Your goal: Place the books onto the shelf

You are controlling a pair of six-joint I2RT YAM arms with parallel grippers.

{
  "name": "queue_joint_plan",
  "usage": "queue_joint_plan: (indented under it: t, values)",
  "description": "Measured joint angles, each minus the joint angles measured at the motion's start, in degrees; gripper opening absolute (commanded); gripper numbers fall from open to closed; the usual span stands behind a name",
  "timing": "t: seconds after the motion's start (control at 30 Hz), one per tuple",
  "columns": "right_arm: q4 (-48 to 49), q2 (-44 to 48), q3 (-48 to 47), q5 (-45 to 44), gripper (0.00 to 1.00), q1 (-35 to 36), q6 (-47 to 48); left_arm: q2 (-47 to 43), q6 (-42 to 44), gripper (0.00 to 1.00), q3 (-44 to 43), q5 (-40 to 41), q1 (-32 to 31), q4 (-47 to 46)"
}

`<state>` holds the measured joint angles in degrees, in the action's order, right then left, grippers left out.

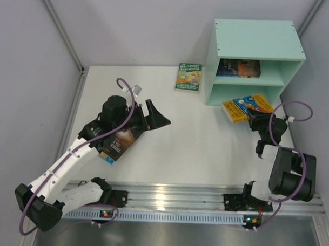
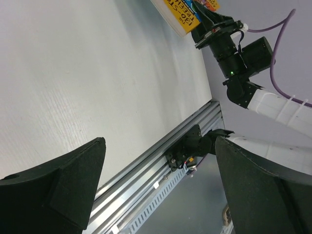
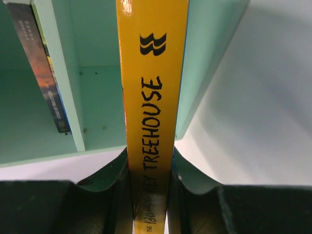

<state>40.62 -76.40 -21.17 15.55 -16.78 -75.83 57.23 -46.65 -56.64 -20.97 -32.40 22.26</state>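
Note:
The mint-green shelf [image 1: 259,48] stands at the back right, with a dark book [image 1: 238,68] lying in its upper compartment. My right gripper [image 1: 257,121] is shut on an orange-yellow book [image 1: 246,107], held just in front of the lower compartment. In the right wrist view the fingers clamp its yellow spine [image 3: 151,97], which faces back toward the gripper. A green book [image 1: 188,76] lies left of the shelf. My left gripper [image 1: 160,116] hangs open and empty over the table, and a dark brown book [image 1: 119,144] lies under that arm.
The left wrist view looks past its open fingers [image 2: 53,190] across the white table [image 2: 97,73] to the aluminium rail [image 2: 161,161] at the near edge and the right arm [image 2: 239,48]. Grey walls close in the table at the back and both sides.

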Motion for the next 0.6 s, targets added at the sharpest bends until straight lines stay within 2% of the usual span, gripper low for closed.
queue_joint_plan:
  t: [0.27,0.6]
  values:
    - [15.7,-14.3,-5.2,-4.5,0.0,2.5,-4.4,5.2,1.0,0.98,-3.1,0.4,0.0,-1.4]
    - [23.6,-26.6,-10.5,-15.6,0.0,12.2,-6.3,6.9,2.0,0.98,-3.1,0.3,0.0,-3.0]
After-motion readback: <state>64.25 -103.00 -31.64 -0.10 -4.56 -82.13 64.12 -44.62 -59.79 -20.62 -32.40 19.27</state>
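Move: The right hand still pinches the yellow Treehouse book by its spine and is taking it to the opening of the shelf's lower compartment, whose middle is about 12 cm ahead, some 3 cm to the left and roughly level. From the same hand, the stacked books on the upper shelf are some 17 cm ahead, 9 cm left and 16 cm up; the green book lies flat on the table about 31 cm ahead, 30 cm left and 10 cm down. For the left hand, the opening is roughly 26 cm ahead, 41 cm to the right and 14 cm lower. The right hand keeps its grip on the spine and drives the Treehouse book forward about 8.5 cm, into the lower compartment under the middle board, first drifting slightly right and then swinging some 3.5 cm left, while a small rise gives way to sinking a couple of centimetres and the fingers tip up by about 5–10 degrees. The left hand, empty and wide open, eases about 2.5 cm forward and a little to the right, well clear of the shelf. ##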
